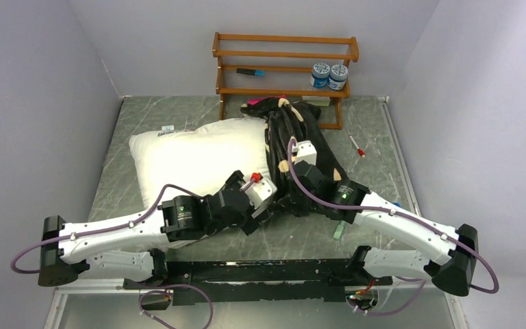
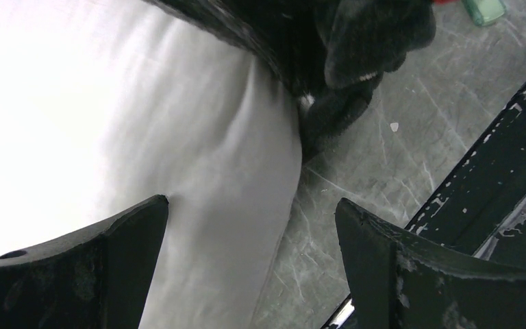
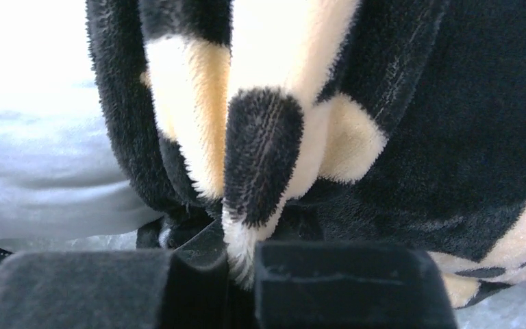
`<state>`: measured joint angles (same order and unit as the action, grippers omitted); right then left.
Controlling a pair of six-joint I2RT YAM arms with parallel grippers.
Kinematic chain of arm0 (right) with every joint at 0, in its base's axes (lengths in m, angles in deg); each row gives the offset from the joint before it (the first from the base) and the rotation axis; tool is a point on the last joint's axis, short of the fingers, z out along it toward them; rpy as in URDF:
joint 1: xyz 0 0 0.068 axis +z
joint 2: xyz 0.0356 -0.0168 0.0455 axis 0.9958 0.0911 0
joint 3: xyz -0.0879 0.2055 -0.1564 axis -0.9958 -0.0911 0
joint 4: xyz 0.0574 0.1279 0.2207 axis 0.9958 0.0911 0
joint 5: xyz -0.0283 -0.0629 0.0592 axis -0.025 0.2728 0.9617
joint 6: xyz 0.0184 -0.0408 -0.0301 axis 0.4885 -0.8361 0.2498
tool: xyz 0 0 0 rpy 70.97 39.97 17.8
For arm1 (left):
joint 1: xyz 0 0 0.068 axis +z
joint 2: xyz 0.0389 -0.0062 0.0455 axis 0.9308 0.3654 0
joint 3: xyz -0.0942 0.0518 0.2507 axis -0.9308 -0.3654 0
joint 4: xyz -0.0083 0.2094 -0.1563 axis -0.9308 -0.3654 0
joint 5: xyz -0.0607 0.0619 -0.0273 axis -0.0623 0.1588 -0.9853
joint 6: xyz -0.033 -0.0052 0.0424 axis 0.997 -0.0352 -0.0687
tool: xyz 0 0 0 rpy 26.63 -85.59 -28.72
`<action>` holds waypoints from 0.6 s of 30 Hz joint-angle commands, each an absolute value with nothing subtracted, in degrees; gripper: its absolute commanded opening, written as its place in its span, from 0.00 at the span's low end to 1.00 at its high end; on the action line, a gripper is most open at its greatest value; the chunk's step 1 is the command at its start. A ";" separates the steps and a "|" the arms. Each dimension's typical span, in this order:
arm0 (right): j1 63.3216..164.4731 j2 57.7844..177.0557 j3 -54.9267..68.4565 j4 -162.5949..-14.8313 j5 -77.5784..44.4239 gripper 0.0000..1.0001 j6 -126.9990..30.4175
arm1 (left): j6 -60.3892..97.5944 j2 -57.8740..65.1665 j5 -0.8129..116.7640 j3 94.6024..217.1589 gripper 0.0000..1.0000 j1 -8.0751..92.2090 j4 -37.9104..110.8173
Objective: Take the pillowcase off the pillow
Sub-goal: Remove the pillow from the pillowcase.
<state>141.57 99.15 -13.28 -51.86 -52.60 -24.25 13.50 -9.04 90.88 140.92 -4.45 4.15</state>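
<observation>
The white pillow (image 1: 192,161) lies across the left half of the table. The black pillowcase (image 1: 305,147) with cream motifs is bunched over its right end. My right gripper (image 1: 289,164) reaches into that bunch. In the right wrist view it (image 3: 243,253) is shut on a black-and-cream fold of the pillowcase (image 3: 260,157). My left gripper (image 1: 270,209) is at the pillow's near right corner. In the left wrist view it (image 2: 252,202) is open and holds nothing. The pillow's edge (image 2: 233,205) lies between its fingers, with pillowcase fabric (image 2: 342,55) just beyond.
A wooden rack (image 1: 284,68) stands at the back, holding two jars (image 1: 329,74) and a marker (image 1: 250,71). A red-tipped pen (image 1: 356,146) lies right of the pillowcase, and a small green object (image 1: 339,229) lies under the right arm. A black rail (image 1: 260,271) runs along the near edge.
</observation>
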 commanded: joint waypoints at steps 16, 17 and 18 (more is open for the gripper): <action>139.22 93.73 -3.42 -56.91 -50.32 0.00 -31.45 | -0.18 1.88 109.34 135.48 0.97 -8.25 12.78; 139.10 93.58 -3.20 -56.65 -50.50 0.00 -31.50 | -0.11 1.97 108.63 134.95 0.96 -7.06 13.00; 139.05 93.37 -2.95 -56.39 -50.64 0.00 -31.68 | 0.17 1.98 107.75 134.40 0.96 -5.82 13.26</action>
<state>139.60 97.18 -8.36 -52.25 -48.64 -30.22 2.27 0.95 105.77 136.46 -8.95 11.41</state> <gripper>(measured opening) 0.044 0.965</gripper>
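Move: The pillow's near right corner lies about 3 cm ahead of the open left hand, 1 cm to its left and 6 cm below. The pillow's middle is roughly 17 cm left and 7 cm ahead. The pillowcase bunch shut in the right fingers is some 7 cm ahead and 7 cm right of the left hand, the green bottle about 20 cm right and 6 cm back. From the right hand the corner sits about 7 cm left, 4 cm back and 6 cm lower. The left hand's farther finger presses down into the top of the pillow just behind its right corner, while the nearer finger stays out past the edge; the open hand sinks about 4.5 cm, easing forward late and rolling some 20 degrees, left side up. Meanwhile the right hand keeps its pinch on the bunched pillowcase and lifts about 4 cm, slowing towards the end. ##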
